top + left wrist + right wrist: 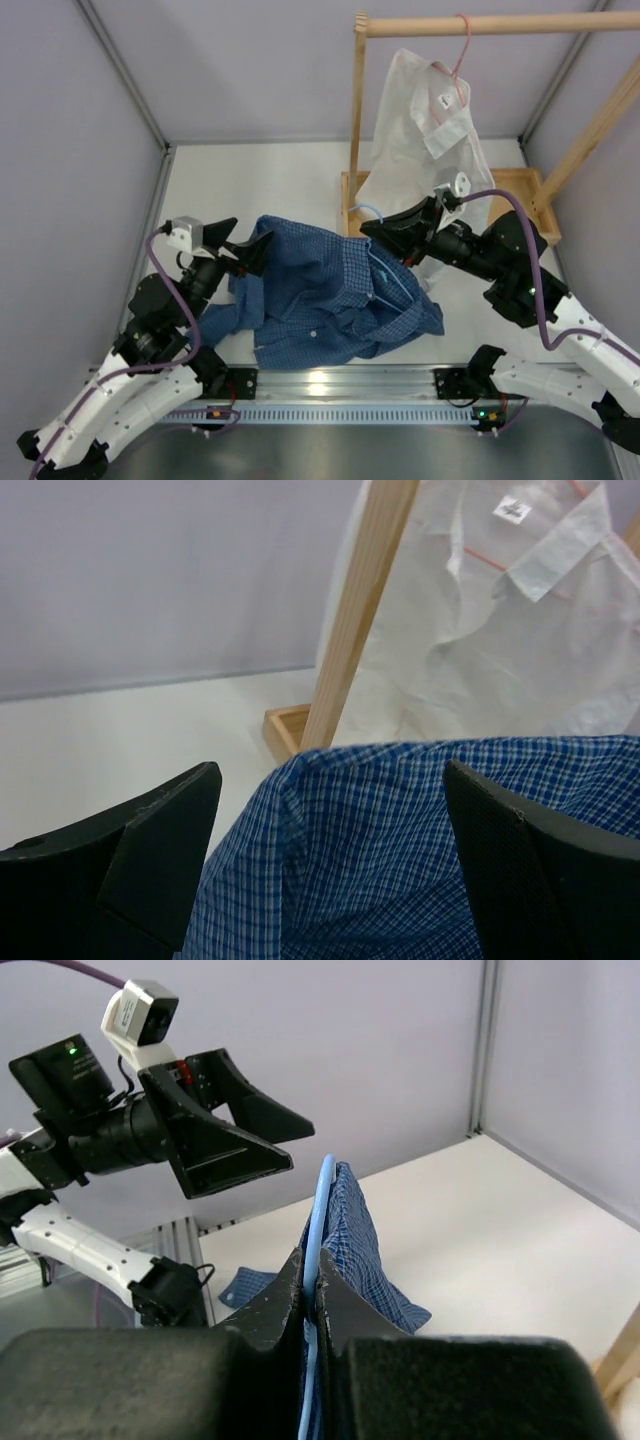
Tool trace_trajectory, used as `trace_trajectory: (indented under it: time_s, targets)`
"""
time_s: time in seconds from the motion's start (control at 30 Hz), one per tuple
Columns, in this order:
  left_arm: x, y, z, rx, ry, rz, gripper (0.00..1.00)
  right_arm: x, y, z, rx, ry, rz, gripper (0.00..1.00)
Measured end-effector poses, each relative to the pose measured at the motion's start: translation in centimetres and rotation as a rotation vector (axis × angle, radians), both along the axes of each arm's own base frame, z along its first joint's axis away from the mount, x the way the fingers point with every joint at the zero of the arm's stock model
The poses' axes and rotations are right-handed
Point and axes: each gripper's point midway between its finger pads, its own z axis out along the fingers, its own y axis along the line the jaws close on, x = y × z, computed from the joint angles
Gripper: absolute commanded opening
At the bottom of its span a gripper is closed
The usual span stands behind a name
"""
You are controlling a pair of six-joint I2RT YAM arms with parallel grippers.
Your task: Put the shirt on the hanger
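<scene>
The blue checked shirt (320, 295) hangs crumpled in the air between the arms. The light blue wire hanger (395, 285) sits partly inside it, with its hook (366, 208) sticking out toward the back. My right gripper (378, 232) is shut on the hanger's wire (322, 1210), with shirt cloth (365, 1250) draped over the wire just beyond the fingertips (290, 1280). My left gripper (255, 250) is open at the shirt's left end. In the left wrist view a raised fold of the shirt (400, 850) stands between its wide-apart fingers (150, 840).
A white collared shirt (425, 150) hangs on a pink hanger (462, 50) from a wooden rack (356, 110) at the back right, its base tray (525, 180) on the table. The rack post (355, 620) stands just beyond the left gripper. Grey walls enclose the table.
</scene>
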Motion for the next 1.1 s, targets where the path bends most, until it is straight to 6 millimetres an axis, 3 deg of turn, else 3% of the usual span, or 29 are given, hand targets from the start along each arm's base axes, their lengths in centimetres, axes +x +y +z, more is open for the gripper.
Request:
trace_trajectory:
  time_s: [0.23,0.33,0.4,0.43,0.47,0.5,0.57,0.7,0.77,1.0,1.1]
  targets:
    - [1.1,0.8,-5.8,-0.002,0.147,0.086,0.87,0.8,-0.4,0.1,-0.023,0.016,-0.051,0.0]
    - [2.1,1.4,-8.0,0.011,0.209,0.16,0.87,0.7,-0.5,0.6,-0.022,0.011,-0.052,0.0]
    - [2.9,1.8,-9.4,0.023,0.254,0.219,0.82,0.6,-0.6,0.9,-0.018,0.007,-0.05,0.0]
    - [3.3,1.8,-10.2,0.032,0.277,0.24,0.77,0.6,-0.6,1.0,-0.017,0.005,-0.049,0.0]
    - [3.7,1.8,-10.8,0.044,0.298,0.257,0.64,0.5,-0.7,1.2,-0.014,0.003,-0.049,0.0]
    - [4.0,1.6,-11.4,0.052,0.314,0.267,0.32,0.5,-0.7,1.3,-0.014,0.002,-0.049,0.0]
    - [4.6,1.4,-12.5,0.074,0.348,0.291,0.0,0.5,-0.8,1.4,-0.015,-0.002,-0.052,0.0]
    - [5.9,2.5,-14.2,0.113,0.4,0.416,0.0,1.0,-1.3,1.2,-0.021,0.005,-0.093,0.0]
    - [6.4,3.9,-13.6,0.115,0.41,0.515,0.0,1.2,-1.9,1.2,-0.022,0.006,-0.125,0.0]
    - [8.3,7.4,-7.2,0.005,0.346,0.69,0.0,0.2,-6.2,3.6,0.046,-0.059,-0.237,0.0]
    - [8.8,7.9,-6.5,-0.005,0.352,0.707,0.0,-0.3,-7.6,4.3,0.067,-0.081,-0.27,0.0]
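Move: For the left hand, open and pointing forward-right, the shirt's far left corner is about 6 cm ahead, 2 cm left and 14 below. The hanger neck, in the right fingers, is roughly 17 cm right, 3 back; a sleeve lies 10 left, 7 back; the near rack post's foot is 22 ahead, 17 right. From the right hand, that corner is some 9 cm ahead, 19 left, 18 below, and the white garment 25 ahead, 14 right. Down about 14 cm and a little forward goes the left hand, tipping its fingers downward, and shuts them on the shirt's far left corner. Then it lifts back some 8 cm while drawing left and forward away from the hanger, turning counter-clockwise throughout. The right keeps its pinch on the hanger, drifts slightly, then late on moves right about 6 cm and up a little. ##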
